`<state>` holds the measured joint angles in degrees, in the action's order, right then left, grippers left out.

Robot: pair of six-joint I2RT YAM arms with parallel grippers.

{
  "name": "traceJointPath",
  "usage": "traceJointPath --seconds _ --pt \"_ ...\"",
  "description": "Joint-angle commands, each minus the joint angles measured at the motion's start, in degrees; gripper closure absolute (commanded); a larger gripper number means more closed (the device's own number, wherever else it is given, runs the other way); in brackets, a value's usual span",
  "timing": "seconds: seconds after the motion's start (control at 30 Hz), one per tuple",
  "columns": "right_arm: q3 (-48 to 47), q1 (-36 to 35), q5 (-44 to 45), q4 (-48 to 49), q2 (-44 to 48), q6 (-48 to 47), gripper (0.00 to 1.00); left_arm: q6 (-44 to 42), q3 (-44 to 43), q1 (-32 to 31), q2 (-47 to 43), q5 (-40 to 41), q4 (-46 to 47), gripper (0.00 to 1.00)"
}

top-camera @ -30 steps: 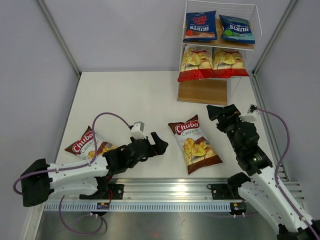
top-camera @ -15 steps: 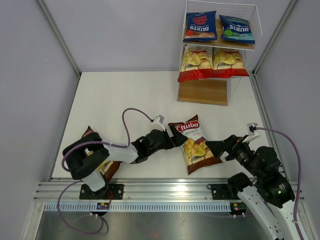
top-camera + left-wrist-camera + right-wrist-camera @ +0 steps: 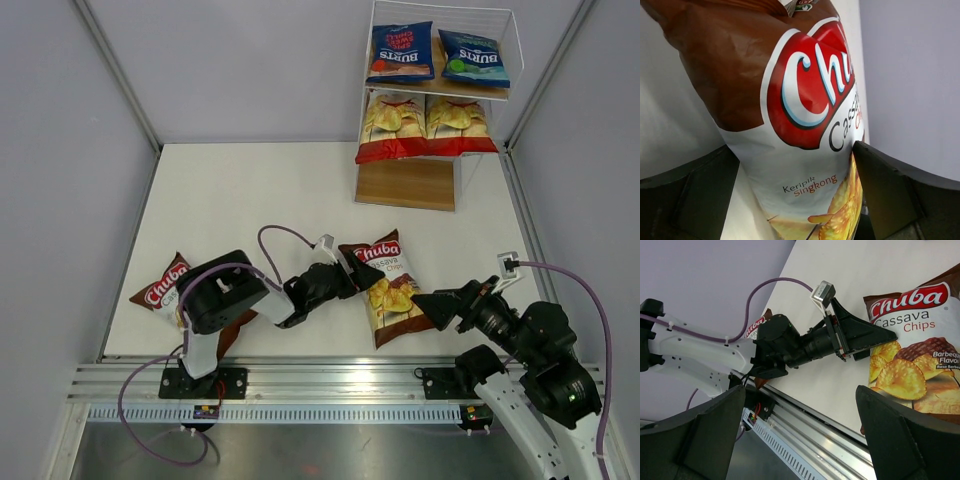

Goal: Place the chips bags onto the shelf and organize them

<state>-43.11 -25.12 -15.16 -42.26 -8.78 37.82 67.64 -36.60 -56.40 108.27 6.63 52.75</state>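
A brown Chuba Cassava chips bag [image 3: 388,256] lies flat at the table's middle front. My left gripper [image 3: 368,279] stands open over its left edge; in the left wrist view the bag [image 3: 805,100] fills the gap between the gripper's [image 3: 795,200] wide black fingers [image 3: 690,200]. My right gripper [image 3: 432,305] is open at the bag's lower right corner, holding nothing; its own view shows the bag [image 3: 920,360] just beyond the right-hand finger [image 3: 910,435]. A second brown bag [image 3: 160,290] lies front left, partly under the left arm. The shelf [image 3: 405,183] holds two blue Burts bags [image 3: 400,50] on top and two red-and-white bags [image 3: 392,125] on the middle tier.
The shelf's bottom wooden tier is bare. Grey walls enclose the table on three sides. A metal rail [image 3: 330,385] with both arm bases runs along the front edge. The left arm's purple cable [image 3: 285,235] loops over the table.
The left arm moved down and slightly right to the middle bag and now straddles its left edge. The right arm drew back from beside the shelf to the bag's lower right.
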Motion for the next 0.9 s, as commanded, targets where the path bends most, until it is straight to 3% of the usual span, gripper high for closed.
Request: traceJointPath --seconds 0.0,0.1,0.13,0.43,0.67,0.87 --pt "-0.4 0.07 -2.16 2.09 0.34 1.28 0.01 0.3 1.0 0.24 4.22 -1.18 16.63 0.08" --pt "0.92 0.08 -2.24 3.76 0.34 2.17 0.0 1.44 1.97 0.24 8.44 -1.27 25.08 0.2" --pt "1.19 0.08 -2.33 4.03 0.25 2.51 0.01 1.88 2.14 0.24 9.67 -1.27 26.34 0.3" --pt "4.79 -0.01 -2.16 4.64 0.69 2.87 0.0 1.62 11.09 0.33 3.28 6.01 30.92 0.57" --pt "13.82 -0.01 -1.8 10.35 1.57 8.57 0.01 1.01 20.06 0.94 -9.9 12.43 30.66 0.62" --pt "25.94 -0.01 -2.5 21.76 3.24 21.05 0.0 1.01 24.64 1.29 -22.47 16.65 28.99 0.62"
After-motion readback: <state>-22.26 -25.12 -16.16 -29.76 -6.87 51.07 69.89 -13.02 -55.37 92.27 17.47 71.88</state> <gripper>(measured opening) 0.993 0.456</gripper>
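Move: Between the left hand's open fingers is the upper part of the Cassava chips bag, its middle about 3 cm back from that hand, 4 cm to its right and 3 cm lower. The bottom shelf board is roughly 21 cm ahead and 8 cm right; the other chips bag lies some 42 cm left and 8 cm back. From the right hand, the first bag's middle is about 9 cm ahead, 7 cm left and 25 cm below. Closing to about half open, the left fingers pinch the Cassava bag near its upper end, then pull it left about 10 cm while rising some 5 cm and swinging slightly counter-clockwise. The right hand, empty and wide open, sinks about 9 cm, easing forward and left towards the bag's lower end as its wrist tips down. ##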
